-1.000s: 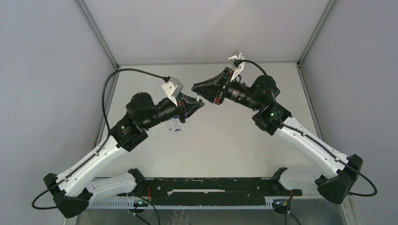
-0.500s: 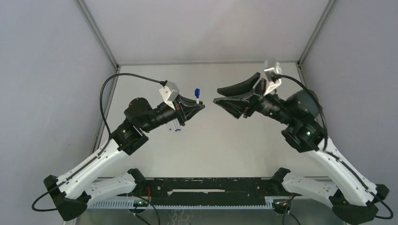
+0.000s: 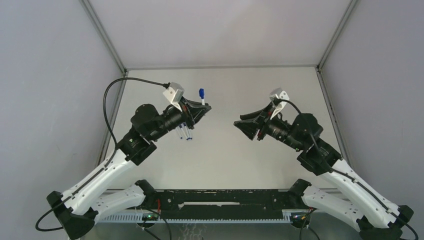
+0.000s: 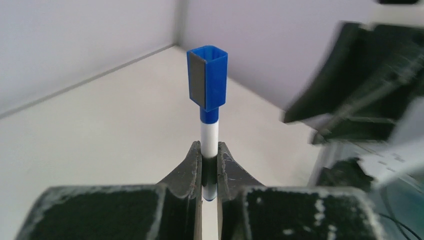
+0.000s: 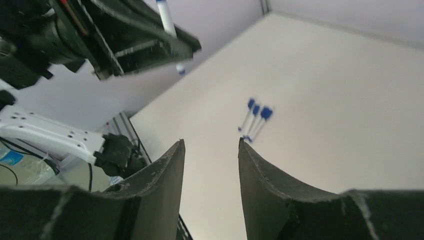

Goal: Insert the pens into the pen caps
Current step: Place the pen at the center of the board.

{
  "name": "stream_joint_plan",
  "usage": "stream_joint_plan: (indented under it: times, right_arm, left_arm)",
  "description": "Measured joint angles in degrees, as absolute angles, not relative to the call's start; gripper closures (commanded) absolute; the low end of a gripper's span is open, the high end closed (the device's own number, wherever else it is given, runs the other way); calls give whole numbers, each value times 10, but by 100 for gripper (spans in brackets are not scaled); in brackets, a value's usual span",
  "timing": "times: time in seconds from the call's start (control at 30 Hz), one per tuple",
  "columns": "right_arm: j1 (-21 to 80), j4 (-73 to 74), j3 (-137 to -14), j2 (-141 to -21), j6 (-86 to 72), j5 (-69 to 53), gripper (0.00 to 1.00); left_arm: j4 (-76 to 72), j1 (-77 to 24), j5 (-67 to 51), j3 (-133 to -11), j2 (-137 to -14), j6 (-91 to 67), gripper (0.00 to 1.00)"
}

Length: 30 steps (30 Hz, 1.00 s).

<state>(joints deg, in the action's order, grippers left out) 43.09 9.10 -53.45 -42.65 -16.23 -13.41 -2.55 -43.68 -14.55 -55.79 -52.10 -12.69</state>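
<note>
My left gripper (image 3: 202, 108) (image 4: 209, 148) is shut on a thin white pen (image 4: 209, 136) that stands upright, with a blue pen cap (image 4: 207, 77) (image 3: 201, 93) on its upper end. Off to the right, my right gripper (image 3: 239, 123) (image 5: 211, 142) hangs open with nothing between its fingers, a gap of table between it and the left gripper. Three more pens with blue caps (image 5: 255, 117) lie side by side on the table. In the top view these pens (image 3: 185, 134) are partly hidden under the left arm.
The white table (image 3: 240, 155) is closed in by grey walls on the left, back and right. A black rail (image 3: 220, 200) with both arm bases runs along the near edge. A black cable (image 3: 112, 90) loops above the left arm.
My right gripper has opened and drawn back to the right and nearer, away from the left gripper. The capped pen stays in the left gripper, which has shifted slightly left.
</note>
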Motion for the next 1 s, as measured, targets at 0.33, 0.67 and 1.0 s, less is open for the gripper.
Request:
stream_joint_plan:
  times: [0.33,0.67,1.0]
  right_arm:
    - [431,138,-441,-423,-231,-67,51]
    - [431,146,-437,-436,-267,-54,52]
    - [431,161,-430,-438,-300,-32,53]
  left_arm:
    - [85,-288,47,-429,-558,-247,98]
    - [134,-182,101,-384,-646,-296,94]
    - [130,-143,88,-384,-742,-315,100]
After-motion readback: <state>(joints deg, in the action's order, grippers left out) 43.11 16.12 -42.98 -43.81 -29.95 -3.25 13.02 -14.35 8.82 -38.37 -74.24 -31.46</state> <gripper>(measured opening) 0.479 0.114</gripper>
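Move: The left hand already holds a capped pen. Its likely laying spot, the bare board just left of the four capped pens, lies about 11 cm ahead, 20 cm left and 37 cm below. From the same hand, the nearest pen lies about 12 cm ahead and 17 cm left, the farthest about 12 cm ahead and 12 cm left, both on the board. From the empty right hand, the spot is roughly 15 cm ahead, 30 cm left and 35 cm below. Down in a fast sweep that slows near the board, the left hand drops some 32 cm while going about 20 cm left and 10 cm forward towards the spot beside the lying pens, tipping its fingers downward and turning counter-clockwise, its grip on the capped pen kept. The empty right hand sinks about 12 cm, mostly early, tilting down with its fingers still open. ##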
